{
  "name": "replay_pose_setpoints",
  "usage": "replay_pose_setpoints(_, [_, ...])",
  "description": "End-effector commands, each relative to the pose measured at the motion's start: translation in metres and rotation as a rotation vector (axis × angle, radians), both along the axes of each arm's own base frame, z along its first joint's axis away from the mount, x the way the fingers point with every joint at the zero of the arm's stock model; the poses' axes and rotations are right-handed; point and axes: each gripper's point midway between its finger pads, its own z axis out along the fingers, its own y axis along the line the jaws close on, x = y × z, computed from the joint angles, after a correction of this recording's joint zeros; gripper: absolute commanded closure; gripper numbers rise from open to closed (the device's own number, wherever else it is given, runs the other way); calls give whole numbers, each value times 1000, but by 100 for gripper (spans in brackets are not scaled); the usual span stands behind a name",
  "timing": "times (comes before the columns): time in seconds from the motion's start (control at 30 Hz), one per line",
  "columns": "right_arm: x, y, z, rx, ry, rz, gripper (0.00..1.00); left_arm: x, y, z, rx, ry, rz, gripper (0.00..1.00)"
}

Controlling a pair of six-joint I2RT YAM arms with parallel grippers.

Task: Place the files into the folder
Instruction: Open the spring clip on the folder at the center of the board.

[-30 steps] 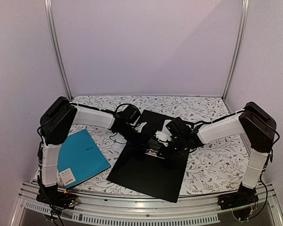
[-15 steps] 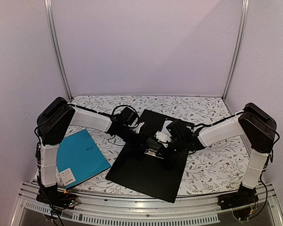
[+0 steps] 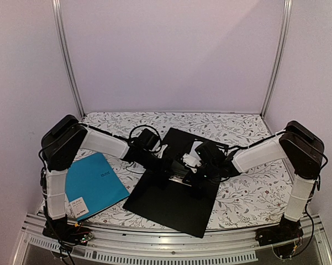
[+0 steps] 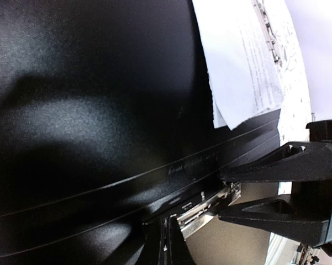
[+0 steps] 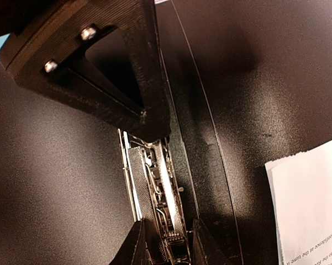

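The black folder [image 3: 171,204] lies open on the table, and both arms meet over its spine. The silver clip [image 5: 154,187] runs along the spine [image 4: 207,207]. My right gripper [image 5: 168,245] has a finger on each side of the clip's near end and grips it. My left gripper [image 4: 167,243] is shut, its tips pressed together at the clip's other end. It shows from the right wrist as a black block [image 5: 99,72]. The files [image 4: 237,61], white printed sheets, lie on the folder's far cover beside the spine [image 5: 309,204]. The arms mostly hide them from above.
A teal-blue folder [image 3: 94,185] lies at the front left, close to the left arm's base. The floral tablecloth [image 3: 248,190] shows around the black folder. Metal frame posts [image 3: 66,61] stand at the back corners.
The right gripper's jaws have narrowed onto the clip. The left arm and the black folder's near corner have shifted slightly left.
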Motion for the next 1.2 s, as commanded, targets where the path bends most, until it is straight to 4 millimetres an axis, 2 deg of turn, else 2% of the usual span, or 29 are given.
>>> replay_pose_setpoints(0.0, [-23,-56,-70,-264,127,-98,91,-66,89,-92,413,225,42,100])
replay_pose_setpoints(0.5, [-24,-62,-70,-291,151,-131,94,-47,60,-37,310,140,24,100])
replay_pose_setpoints(0.67, [-27,-57,-66,-267,164,-119,90,-38,48,-19,267,114,21,100])
replay_pose_setpoints(0.8, [-28,-44,-50,-204,167,-79,83,-25,35,-2,228,83,38,100])
replay_pose_setpoints(0.97, [-23,-24,-15,-118,140,-13,70,-14,20,20,188,50,57,100])
replay_pose_setpoints(1.17, [-16,-15,24,-33,112,25,50,-7,8,42,152,9,74,100])
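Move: The spring clip, a 9 cm strip slanting from ahead-left to back-right, lies under both hands. Its middle is about 3 cm right of the left hand and 2 cm back; from the right hand it is some 3 cm left and 2 cm ahead, 1 cm below either. The clipped sheets lie about 9 cm ahead of the left hand and 14 cm to its right; the blue folder is roughly 25 cm to its left and 7 cm back. The left hand, fingers still shut, lifts off the left end of the spring clip and goes almost straight up about 4 cm, its wrist tilting only some 5 degrees. The right fingers keep their pinch on the clip's right end nearly in place, easing about half a centimetre left, then open late on and let go of the metal, drawing back about 1 cm and slightly up so that they stand open around that end. ##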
